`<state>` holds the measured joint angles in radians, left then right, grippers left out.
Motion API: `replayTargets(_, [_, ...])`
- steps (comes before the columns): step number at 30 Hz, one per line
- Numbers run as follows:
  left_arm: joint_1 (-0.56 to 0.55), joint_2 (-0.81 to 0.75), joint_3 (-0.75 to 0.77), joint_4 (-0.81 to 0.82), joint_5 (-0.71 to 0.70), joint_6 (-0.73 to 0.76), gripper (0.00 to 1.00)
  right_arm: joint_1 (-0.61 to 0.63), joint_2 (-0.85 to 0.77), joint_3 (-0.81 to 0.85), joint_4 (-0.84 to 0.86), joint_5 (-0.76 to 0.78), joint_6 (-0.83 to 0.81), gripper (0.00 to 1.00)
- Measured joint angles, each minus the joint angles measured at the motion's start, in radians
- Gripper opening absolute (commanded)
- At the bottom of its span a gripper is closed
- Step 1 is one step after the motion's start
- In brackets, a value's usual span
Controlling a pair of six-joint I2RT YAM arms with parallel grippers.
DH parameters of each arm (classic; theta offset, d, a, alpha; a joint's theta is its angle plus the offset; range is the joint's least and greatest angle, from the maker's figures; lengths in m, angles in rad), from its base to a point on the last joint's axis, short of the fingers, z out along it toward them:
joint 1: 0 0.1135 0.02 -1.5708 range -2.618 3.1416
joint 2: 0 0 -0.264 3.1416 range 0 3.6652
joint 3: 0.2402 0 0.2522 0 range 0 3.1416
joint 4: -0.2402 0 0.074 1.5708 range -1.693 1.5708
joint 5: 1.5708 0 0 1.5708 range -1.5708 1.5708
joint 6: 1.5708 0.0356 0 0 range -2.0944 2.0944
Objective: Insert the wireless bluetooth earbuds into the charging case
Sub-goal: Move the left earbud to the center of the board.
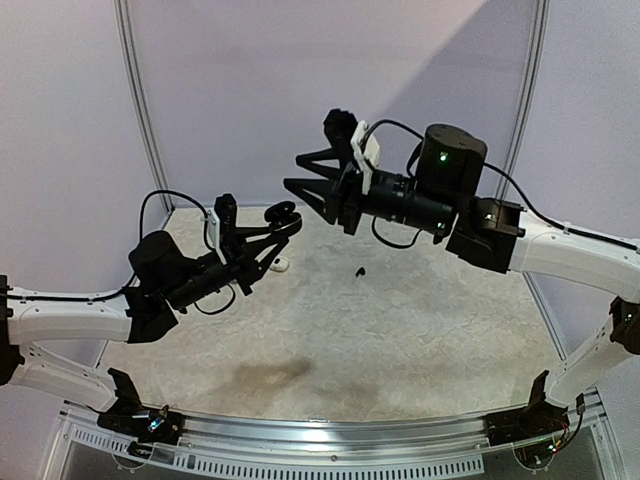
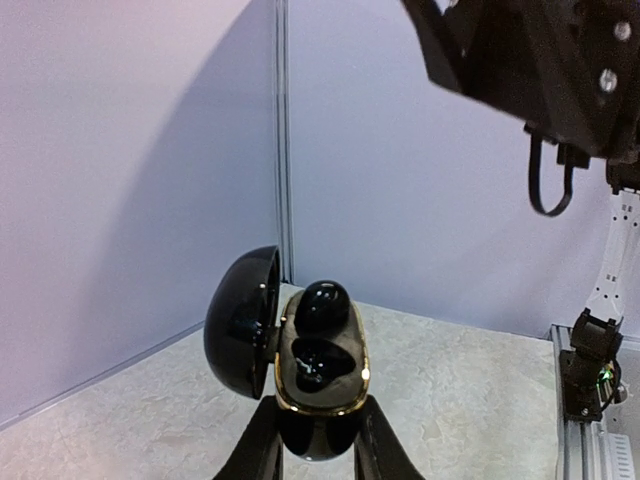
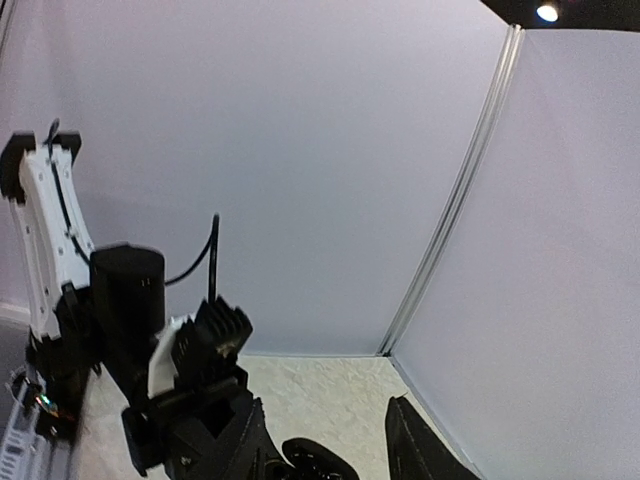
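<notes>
The black charging case (image 2: pixel 322 395), gold-rimmed, is pinched between my left gripper's (image 2: pixel 322 452) fingers, its lid (image 2: pixel 243 322) swung open to the left. One glossy black earbud (image 2: pixel 324 303) sits in the far slot; the near slot (image 2: pixel 318 362) is empty. From above, the case (image 1: pixel 283 215) is held off the table. My right gripper (image 1: pixel 297 172) hovers just above and right of it, jaws apart and holding nothing. In the right wrist view the case (image 3: pixel 320 462) lies low between the open fingers of the right gripper (image 3: pixel 325 400). A small black earbud (image 1: pixel 359 271) lies on the table.
A small white piece (image 1: pixel 280 264) rests on the table just beside the left gripper. The speckled tabletop (image 1: pixel 400 330) is boxed in by pale walls, with a metal rail (image 1: pixel 330 432) along the near edge. The right arm's body (image 2: pixel 540 55) hangs over the case.
</notes>
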<state>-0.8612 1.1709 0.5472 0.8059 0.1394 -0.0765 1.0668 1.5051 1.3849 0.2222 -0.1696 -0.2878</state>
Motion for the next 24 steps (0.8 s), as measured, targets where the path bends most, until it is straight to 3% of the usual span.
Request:
replayTargets(4, [0.002, -0.014, 0.000, -0.024, -0.029, -0.019, 0.00, -0.019, -0.012, 0.116, -0.077, 0.101, 0.135, 0.49])
replayTargets(8, [0.002, -0.027, 0.000, -0.044, -0.062, -0.029, 0.00, -0.124, 0.013, 0.302, -0.299, 0.328, 0.370, 0.54])
replayTargets(13, [0.003, -0.046, -0.003, -0.069, -0.088, -0.029, 0.00, -0.262, 0.122, 0.405, -0.573, 0.441, 0.653, 0.56])
replayTargets(18, [0.005, -0.050, -0.003, -0.079, -0.098, -0.029, 0.00, -0.318, 0.359, 0.484, -0.848, 0.460, 0.835, 0.64])
replayTargets(24, [0.005, -0.051, -0.004, -0.088, -0.097, -0.029, 0.00, -0.346, 0.664, 0.644, -1.073, 0.410, 0.897, 0.65])
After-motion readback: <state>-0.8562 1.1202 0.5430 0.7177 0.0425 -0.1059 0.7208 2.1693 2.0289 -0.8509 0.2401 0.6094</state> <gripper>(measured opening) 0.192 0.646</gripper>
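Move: Out on the table, about 19 cm ahead of the right hand, 13 cm to its right and some 42 cm below, lies the left earbud. The white case sits about 21 cm to the left of that earbud and 3 cm farther out. Just under the right hand, roughly 9 cm down and 2 cm ahead, is the open black case in the left gripper. From the left hand, the earbud is about 16 cm ahead, 15 cm right and 30 cm down. Swinging away from the open black case, the right hand first rises some 6 cm, then arcs forward about 23 cm and 11 cm to its right while plunging steeply towards the left earbud on the table. The wrist turns clockwise and tips the left-pointing fingers steeply down and forward as they spread wider, empty. The left hand keeps hold of the black case, easing a couple of centimetres left and forward. ##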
